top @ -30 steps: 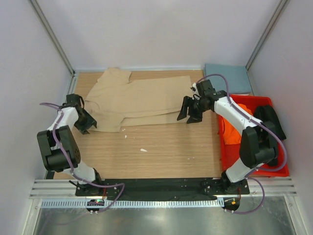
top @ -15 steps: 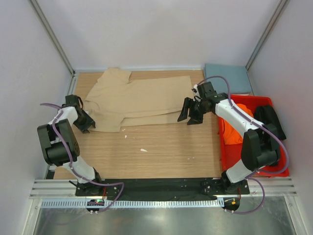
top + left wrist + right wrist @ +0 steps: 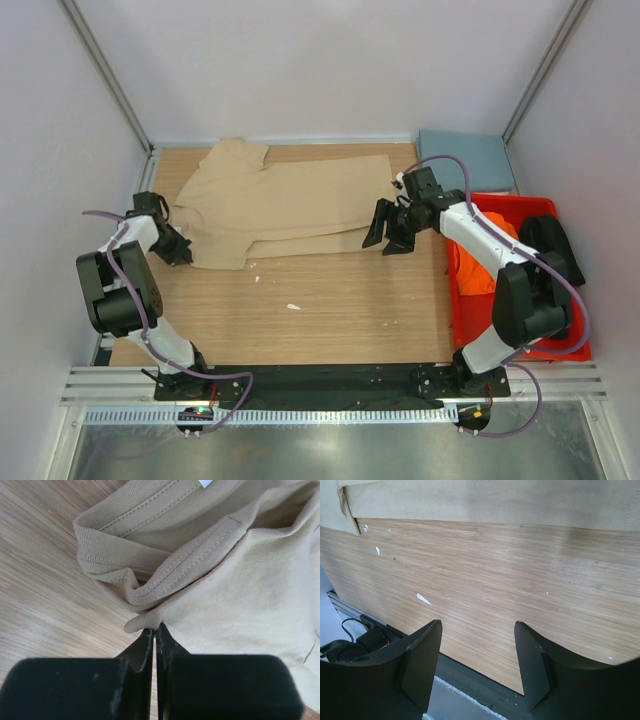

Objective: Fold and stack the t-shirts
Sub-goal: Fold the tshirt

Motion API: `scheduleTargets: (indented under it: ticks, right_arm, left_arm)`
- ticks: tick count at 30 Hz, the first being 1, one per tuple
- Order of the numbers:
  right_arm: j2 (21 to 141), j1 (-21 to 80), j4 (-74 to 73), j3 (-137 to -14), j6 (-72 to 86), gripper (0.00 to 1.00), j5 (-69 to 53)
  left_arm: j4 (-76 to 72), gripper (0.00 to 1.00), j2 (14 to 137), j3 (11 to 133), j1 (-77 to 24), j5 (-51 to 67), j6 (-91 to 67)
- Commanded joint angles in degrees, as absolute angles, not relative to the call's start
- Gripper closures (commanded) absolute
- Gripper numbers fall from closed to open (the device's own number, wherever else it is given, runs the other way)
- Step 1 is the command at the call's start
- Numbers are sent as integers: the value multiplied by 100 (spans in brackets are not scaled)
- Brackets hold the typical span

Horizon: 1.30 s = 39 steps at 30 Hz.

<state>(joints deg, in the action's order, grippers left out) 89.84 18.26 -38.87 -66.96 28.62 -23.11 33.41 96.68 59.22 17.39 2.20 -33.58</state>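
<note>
The tan t-shirt [image 3: 290, 200] lies spread flat across the back of the table. My left gripper [image 3: 180, 250] is at its near-left edge. In the left wrist view the jaws [image 3: 154, 630] are shut, and a bunched fold of the shirt's collar [image 3: 150, 605] is pinched at their tips. My right gripper [image 3: 390, 235] hovers open just off the shirt's near-right corner. Only bare wood shows between its fingers [image 3: 477, 625], and the shirt's edge [image 3: 495, 500] runs beyond them. An orange t-shirt [image 3: 470, 265] and a black one [image 3: 555, 245] lie in the bin. A blue-grey one [image 3: 465, 158] lies folded at the back right.
The red plastic bin [image 3: 520, 345] stands along the table's right edge, beside the right arm. Small white scraps [image 3: 293, 306] dot the wood in front of the shirt. Walls close in the left, back and right sides.
My left gripper has gone from open to shut at the tan t-shirt's near-left edge. The right gripper has barely moved and stays open.
</note>
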Motion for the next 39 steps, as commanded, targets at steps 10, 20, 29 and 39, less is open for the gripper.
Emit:
scheduleTargets:
  ticks: [10,20,29,39]
  right_arm:
    - [9167,1837,-3858,-6987,2690,33,-2400]
    - [9684,1846,-3955,-7338,2874,32,-2303]
    - [10599,1793,-3263,-7971,3146,31,-2303]
    - [11548,1556,-3085,-8956,3981,37,-1705]
  left_arm:
    - [3762,100,9570,7180,1749,887,-3770]
    - [2173,100,11326,8770,1450,2337,-4421]
    - [1785,89,12348,9747,993,2339,-4166]
    - [1828,53,12068,9748,1055,1337,-4306]
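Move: Pinched in the left fingers is the rim of the near sleeve, whose middle lies about 10 cm right and 3 cm ahead; the spot it is taken to on the t-shirt's body is some 23 cm ahead and 6 cm right, with the far sleeve 31 cm ahead and 16 cm right. From the right hand, the t-shirt's near strip is about 6 cm straight ahead and 10 cm below, the near right corner 3 cm ahead and 8 cm right. Carrying the pinched sleeve rim over the t-shirt's body, the left hand sweeps forward about 23 cm in an arc, rising some 9 cm, then sinking about half that while drifting right. Its fingertips swing up forward some 25 degrees, and late on the fingers open and let go. The open right hand starts later, reaching forward about 10 cm while sinking 6 to come over the near strip. ##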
